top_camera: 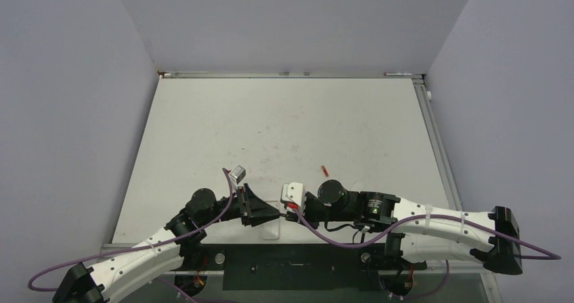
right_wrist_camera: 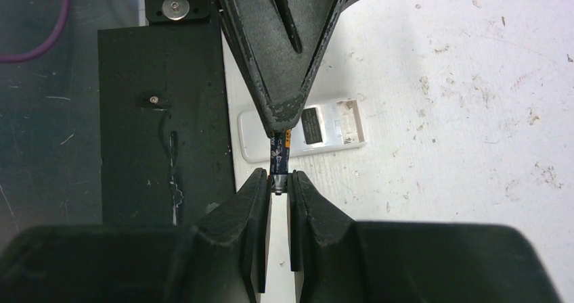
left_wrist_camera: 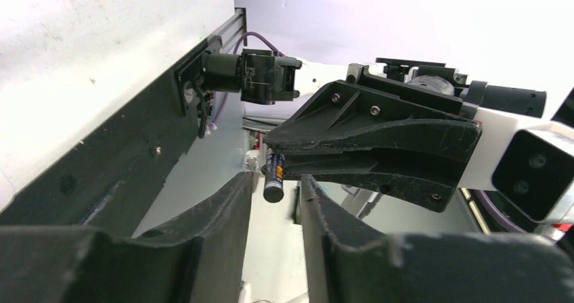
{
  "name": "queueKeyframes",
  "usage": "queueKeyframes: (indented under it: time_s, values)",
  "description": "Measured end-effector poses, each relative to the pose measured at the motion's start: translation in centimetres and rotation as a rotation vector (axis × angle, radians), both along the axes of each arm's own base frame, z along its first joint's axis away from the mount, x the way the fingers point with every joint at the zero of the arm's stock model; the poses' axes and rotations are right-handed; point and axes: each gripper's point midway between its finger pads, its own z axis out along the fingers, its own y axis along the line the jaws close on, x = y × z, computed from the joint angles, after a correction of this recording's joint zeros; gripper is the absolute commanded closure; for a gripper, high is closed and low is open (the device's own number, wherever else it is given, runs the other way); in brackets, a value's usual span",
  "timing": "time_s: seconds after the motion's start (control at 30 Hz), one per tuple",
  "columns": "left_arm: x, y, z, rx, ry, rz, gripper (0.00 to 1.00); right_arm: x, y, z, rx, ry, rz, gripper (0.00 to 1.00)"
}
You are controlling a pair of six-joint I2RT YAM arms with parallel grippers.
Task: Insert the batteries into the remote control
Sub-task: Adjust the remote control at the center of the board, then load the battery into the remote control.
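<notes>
A slim dark battery (right_wrist_camera: 278, 155) with an orange mark hangs in the air between the two grippers. My right gripper (right_wrist_camera: 278, 180) is shut on its near end. In the left wrist view the same battery (left_wrist_camera: 274, 176) sits between the fingertips of my left gripper (left_wrist_camera: 275, 180), which stand open with a gap on each side. The white remote control (right_wrist_camera: 318, 130) lies flat on the table just below and beyond the battery, back up, with its battery compartment open. From above, both grippers (top_camera: 283, 212) meet tip to tip over the remote (top_camera: 271, 231) at the table's near edge.
The black base plate (right_wrist_camera: 162, 113) borders the remote on the near side. A small red piece (top_camera: 323, 170) lies on the white table (top_camera: 284, 127) beyond the right arm. Grey walls enclose the table on three sides.
</notes>
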Motion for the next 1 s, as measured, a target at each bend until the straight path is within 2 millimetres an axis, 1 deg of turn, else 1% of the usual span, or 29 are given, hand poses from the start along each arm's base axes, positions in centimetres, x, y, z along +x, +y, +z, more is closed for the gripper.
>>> queueKeyframes:
  time_s: [0.07,0.1,0.2,0.27,0.37,0.47,0.7,0.77,0.83,0.93,1.0]
  values:
    - [0.0,0.0,0.0,0.0,-0.004,0.001,0.54,0.0,0.0,0.0,-0.001,-0.002,0.0,0.92]
    - [0.0,0.0,0.0,0.0,-0.006,0.001,0.51,0.0,0.0,0.0,-0.002,-0.004,0.001,0.92]
    - [0.2,0.3,-0.4,0.017,-0.013,0.012,0.44,0.2,-0.2,-0.2,-0.016,-0.013,-0.001,0.91]
    - [0.6,0.5,-0.7,0.033,-0.016,0.027,0.42,0.4,-0.2,-0.3,-0.037,-0.02,-0.003,0.92]
    - [1.6,1.2,-1.7,0.082,-0.018,0.069,0.41,0.9,0.1,-0.7,-0.078,-0.032,-0.013,0.92]
    - [2.8,2.2,-2.7,0.168,-0.032,0.118,0.41,1.5,0.3,-1.3,-0.129,-0.047,-0.017,0.92]
    - [4.5,4.2,-3.3,0.405,-0.133,0.187,0.4,3.2,0.6,-3.4,-0.266,-0.076,-0.007,0.92]
    - [4.9,4.8,-4.3,0.475,-0.139,0.203,0.41,4.2,0.8,-3.9,-0.297,-0.08,-0.01,0.92]
    - [5.1,5.5,-6.0,0.55,-0.125,0.208,0.43,5.2,0.9,-4.4,-0.325,-0.084,-0.011,0.92]
    - [5.3,6.4,-8.3,0.654,-0.1,0.21,0.45,6.4,0.8,-5.6,-0.377,-0.09,0.0,0.92]
    - [5.6,7.0,-9.4,0.709,-0.093,0.218,0.48,7.0,0.6,-6.5,-0.411,-0.092,0.012,0.92]
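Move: The remote control lies open-backed on the board, about 16 cm below both hands; its middle is roughly 1 cm ahead and 3 cm left of the left hand. From the right hand, which already holds the black battery, the remote's battery compartment is some 6 cm ahead and 5 cm left. The battery's free end is still between the left fingertips, the battery's middle about 2 cm to their right. The red battery lies some 17 cm ahead and 11 cm right of the right hand. The black battery stays pinched in the right fingers, which carry it about 7 cm forward and nearly as far down towards the remote's compartment, tipping some 20 degrees steeper. The left fingers, already parting, open much wider and leave its free end; that hand sinks about 9 cm while drawing left and forward, its fingers swinging down some 40 degrees to point at the remote. ##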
